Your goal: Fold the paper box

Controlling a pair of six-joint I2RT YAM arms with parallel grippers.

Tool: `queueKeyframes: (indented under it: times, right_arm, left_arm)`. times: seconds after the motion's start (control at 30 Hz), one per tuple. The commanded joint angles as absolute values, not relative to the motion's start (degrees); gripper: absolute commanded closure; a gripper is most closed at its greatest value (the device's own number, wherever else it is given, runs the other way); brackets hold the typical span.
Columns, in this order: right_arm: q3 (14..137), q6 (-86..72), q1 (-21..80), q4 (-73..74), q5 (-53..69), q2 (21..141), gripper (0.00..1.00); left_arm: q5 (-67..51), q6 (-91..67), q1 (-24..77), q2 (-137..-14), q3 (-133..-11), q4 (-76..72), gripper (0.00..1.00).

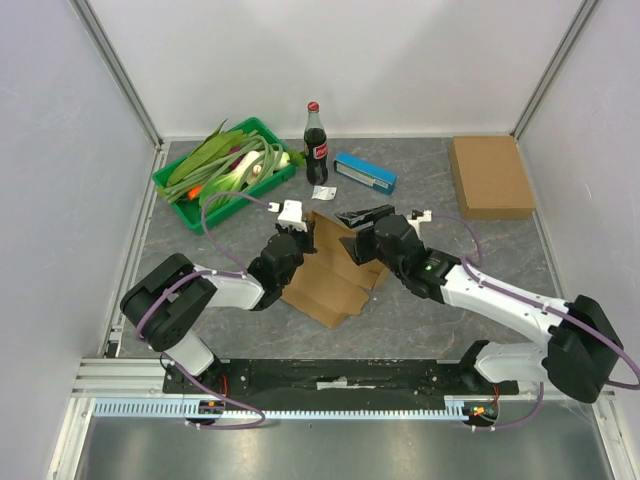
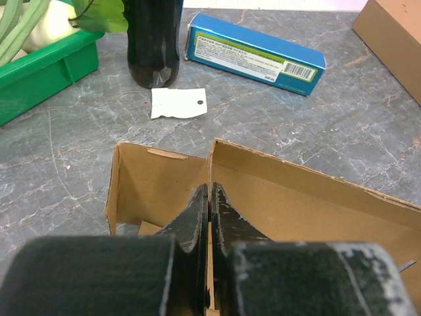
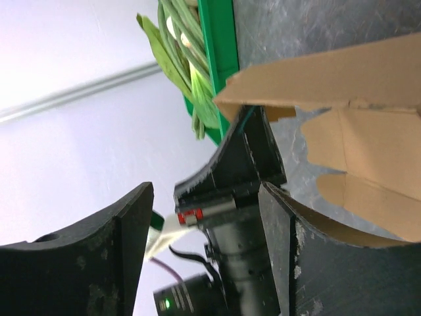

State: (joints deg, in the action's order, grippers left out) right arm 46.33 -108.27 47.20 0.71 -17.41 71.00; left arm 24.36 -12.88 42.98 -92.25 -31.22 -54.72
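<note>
The brown paper box point(image 1: 330, 285) lies partly folded in the middle of the table, with walls raised and flaps spread. My left gripper point(image 1: 303, 232) is at its far left corner. In the left wrist view that gripper point(image 2: 209, 194) is shut on the top edge of an upright wall of the box point(image 2: 296, 204). My right gripper point(image 1: 355, 228) hovers at the box's far right side, facing the left one. Its jaws point(image 3: 207, 197) stand open with nothing between them. A curved cardboard flap point(image 3: 368, 164) lies against the outside of one finger point(image 3: 283, 230).
A green tray point(image 1: 225, 165) of leafy vegetables stands at the back left. Beside it are a cola bottle point(image 1: 316, 140), a white tag point(image 1: 321, 192) and a blue carton point(image 1: 365, 172). A flat brown box point(image 1: 490, 175) lies at the back right.
</note>
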Motion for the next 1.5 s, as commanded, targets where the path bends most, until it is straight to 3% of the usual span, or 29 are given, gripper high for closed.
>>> queueKeyframes:
  times: [0.0,0.37,0.47,0.53,0.7,0.8,0.93,0.97,1.0,1.03,1.1,1.13,1.17,1.2,1.27,1.47]
  right_arm:
    - [46.7,-128.1,46.8,-2.5,-25.1,74.3,0.28]
    - [46.9,-132.6,45.2,-4.7,-26.5,80.9,0.35]
    - [46.9,-133.8,44.6,-5.1,-26.1,82.5,0.41]
    - [46.8,-134.3,44.6,-6.4,-26.1,83.1,0.5]
    - [47.0,-135.2,44.5,-8.3,-25.7,85.1,0.55]
    - [46.7,-135.6,44.4,-8.8,-25.9,85.6,0.66]
    - [45.7,-136.5,44.2,-10.1,-25.8,86.9,0.7]
    - [45.4,-136.5,44.2,-10.9,-25.9,87.4,0.73]
    - [44.9,-136.7,44.2,-13.4,-25.8,87.8,0.88]
    - [43.6,-136.7,44.2,-15.0,-25.8,88.4,0.95]
    - [42.2,-136.3,44.1,-18.3,-26.0,88.5,1.0]
    - [40.9,-135.8,43.9,-18.8,-25.9,88.2,1.0]
    - [40.1,-134.8,43.6,-20.6,-25.8,88.1,1.0]
    - [39.2,-133.8,43.4,-21.7,-25.8,87.8,1.0]
    - [35.8,-131.5,43.1,-27.1,-25.8,87.0,1.0]
    - [27.4,-126.0,41.9,-39.2,-25.0,86.7,1.0]
  left_arm:
    - [30.1,-15.6,43.7,-91.2,-30.1,-59.9,0.98]
    - [32.0,-15.8,44.8,-89.3,-28.2,-61.9,0.98]
    - [32.2,-15.9,45.0,-89.4,-27.6,-62.8,0.98]
    - [32.2,-16.2,45.2,-89.6,-27.4,-63.4,0.98]
    - [32.0,-16.4,45.5,-90.2,-27.2,-64.9,0.98]
    - [32.1,-16.3,45.7,-90.5,-27.0,-65.5,0.98]
    - [31.3,-16.6,46.0,-90.9,-25.9,-68.0,0.98]
    - [30.9,-16.7,45.9,-91.0,-25.8,-68.3,0.98]
    - [30.5,-16.8,45.9,-91.1,-25.6,-68.5,0.98]
    - [30.2,-17.0,45.9,-91.0,-25.4,-68.6,0.98]
    - [27.4,-17.2,45.8,-89.9,-25.3,-66.0,0.9]
    - [26.0,-17.7,45.9,-87.0,-25.3,-63.8,0.79]
    - [23.0,-18.4,45.8,-85.0,-25.2,-57.6,0.52]
    - [21.3,-19.9,45.8,-82.3,-25.1,-54.2,0.44]
    - [17.2,-20.7,45.8,-74.1,-23.6,-45.9,0.34]
    - [17.2,-26.9,42.7,-52.8,-17.6,-30.8,0.23]
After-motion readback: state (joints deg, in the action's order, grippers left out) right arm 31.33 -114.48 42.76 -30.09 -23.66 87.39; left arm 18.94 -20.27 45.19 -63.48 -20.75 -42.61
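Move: Low over the paper box, the open right hand has the middle of the far wall's top edge about 5 cm ahead, straight in line sideways, and some 10 cm below. The left hand already pinches that wall's left corner, 7 cm ahead, 8 cm left and 9 cm below the right hand. From the left hand, the far wall's middle is 2 cm back, 8 cm right and 2 cm down; a white tag is 16 cm ahead, 3 cm right, 11 cm below, and the blue carton 20 cm ahead, 11 cm right. While the left hand keeps its pinch on the corner and eases back a centimetre or two, the right hand sinks about 7 cm and reaches 5 cm forward onto the far wall's top edge, turning some 10 degrees clockwise, and closes its fingers on the cardboard. The left fingers then open and let go, that hand backing off about 5 cm and rising 6 cm, as the right hand, pinching the edge, draws it a further 3 to 4 cm down and about 3 cm right. ##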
